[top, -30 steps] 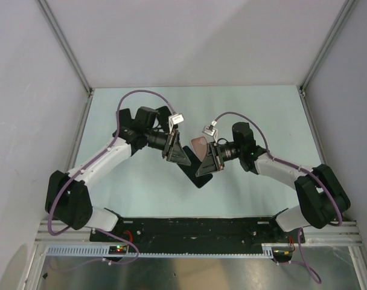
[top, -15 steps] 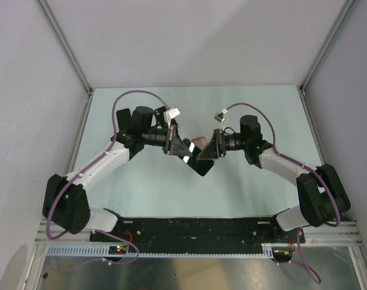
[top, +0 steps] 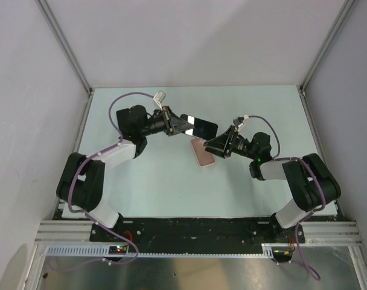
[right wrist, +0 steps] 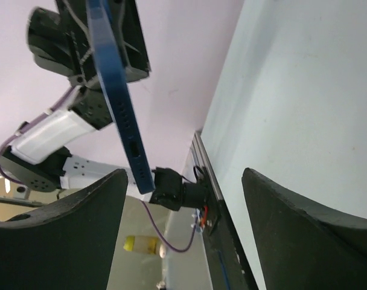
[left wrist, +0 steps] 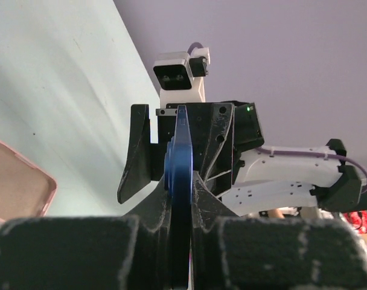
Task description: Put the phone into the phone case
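Observation:
In the top view the phone (top: 200,127), a dark slab with a blue edge, is held above the table by one end, with my left gripper (top: 182,125) shut on it. The left wrist view shows that blue edge (left wrist: 178,151) pinched between the pads of the left gripper (left wrist: 180,205). The pink phone case (top: 202,152) lies flat on the table just below the phone, and its corner (left wrist: 17,187) shows in the left wrist view. My right gripper (top: 213,147) stands open beside the case's right edge, holding nothing. In the right wrist view its gripper (right wrist: 183,223) frames the phone (right wrist: 118,106) hanging ahead.
The pale green table (top: 141,175) is walled by grey panels with metal posts at the back corners (top: 90,90). A black base rail (top: 195,228) runs along the near edge. The right arm's wrist camera (left wrist: 178,75) faces the left gripper closely.
The left gripper closed on the phone and carried it up toward the back. The right gripper opened and moved toward the back. The pink case now lies flat on the table.

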### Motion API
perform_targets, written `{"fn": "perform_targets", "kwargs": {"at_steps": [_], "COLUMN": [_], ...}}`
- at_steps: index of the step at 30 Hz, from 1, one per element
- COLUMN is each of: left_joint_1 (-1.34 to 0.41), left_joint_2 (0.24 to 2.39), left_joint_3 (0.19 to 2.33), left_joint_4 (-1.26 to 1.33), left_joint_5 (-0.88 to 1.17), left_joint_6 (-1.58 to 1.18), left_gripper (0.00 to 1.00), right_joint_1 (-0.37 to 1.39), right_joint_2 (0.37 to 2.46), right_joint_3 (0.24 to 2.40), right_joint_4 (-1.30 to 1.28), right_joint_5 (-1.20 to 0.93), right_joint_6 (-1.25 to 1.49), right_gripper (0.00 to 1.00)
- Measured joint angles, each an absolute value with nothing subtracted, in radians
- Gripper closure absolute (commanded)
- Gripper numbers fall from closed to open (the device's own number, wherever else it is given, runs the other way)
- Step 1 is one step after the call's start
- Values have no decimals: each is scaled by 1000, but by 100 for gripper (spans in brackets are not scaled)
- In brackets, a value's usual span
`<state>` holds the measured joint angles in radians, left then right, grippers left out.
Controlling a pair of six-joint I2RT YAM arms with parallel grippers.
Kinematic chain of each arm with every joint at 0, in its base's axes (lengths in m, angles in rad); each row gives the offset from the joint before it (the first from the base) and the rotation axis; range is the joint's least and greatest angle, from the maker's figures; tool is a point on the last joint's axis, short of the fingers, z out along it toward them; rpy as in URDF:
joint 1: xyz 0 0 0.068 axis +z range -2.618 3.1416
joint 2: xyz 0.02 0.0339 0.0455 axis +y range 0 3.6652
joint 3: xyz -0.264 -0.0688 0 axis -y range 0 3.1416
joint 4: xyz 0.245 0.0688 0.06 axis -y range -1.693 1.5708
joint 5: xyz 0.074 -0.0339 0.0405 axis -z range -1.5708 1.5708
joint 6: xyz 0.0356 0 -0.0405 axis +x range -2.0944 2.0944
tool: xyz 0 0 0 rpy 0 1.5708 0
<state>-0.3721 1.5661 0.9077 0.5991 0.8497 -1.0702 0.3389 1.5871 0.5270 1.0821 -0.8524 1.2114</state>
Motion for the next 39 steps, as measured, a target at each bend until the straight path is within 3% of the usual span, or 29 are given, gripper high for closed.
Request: {"fn": "perform_targets", "kwargs": {"at_steps": [8,29,33,36,37,39], "left_joint_1": [-373,-381,-389,-395,-395,-395], "left_joint_2": [1626,1680,1699,1711,1715,1721], "left_joint_3": [867,845,845,845,845,845], "left_joint_4": [755,863,870,873,875,883], "left_joint_5": [843,874,882,890,892,895], "left_joint_6": [-1195,-1262,-1269,-1269,-1272,-1287], "left_gripper": [100,100,100,100,99,80], "right_joint_1": [338,337,339,340,340,340], "right_joint_2": [1625,1629,1629,1629,1629,1629], "right_joint_3": [499,496,496,496,496,496], "right_joint_4": [1259,1303,1303,1304,1304,1315], "right_joint_5": [-735,-649,-650,-651,-654,-662], "right_joint_6": [1314,1343,1343,1344,1347,1363], "right_gripper": [29,60,73,88,92,98]}}
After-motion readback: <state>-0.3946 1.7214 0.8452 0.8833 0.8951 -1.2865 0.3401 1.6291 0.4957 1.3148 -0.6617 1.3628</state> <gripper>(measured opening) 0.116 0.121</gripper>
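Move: My left hand already holds the phone by one end; its middle is about 5 cm to the right, level with the hand. From my open right hand, that middle is some 4 cm ahead, 5 cm left and 5 cm higher. The pink phone case lies on the table about 11 cm ahead of my right hand, 2 cm left and 18 cm down; from my left hand it's 7 cm ahead, 8 cm right and 24 cm down. I bring my open right hand about 3 cm forward and 2 cm up to the phone's free end, turning it some 10 degrees clockwise, and close my fingers progressively until they pinch that end. Meanwhile my left hand keeps its hold and lowers the phone about 3 cm, easing slightly right and tilting a little. ##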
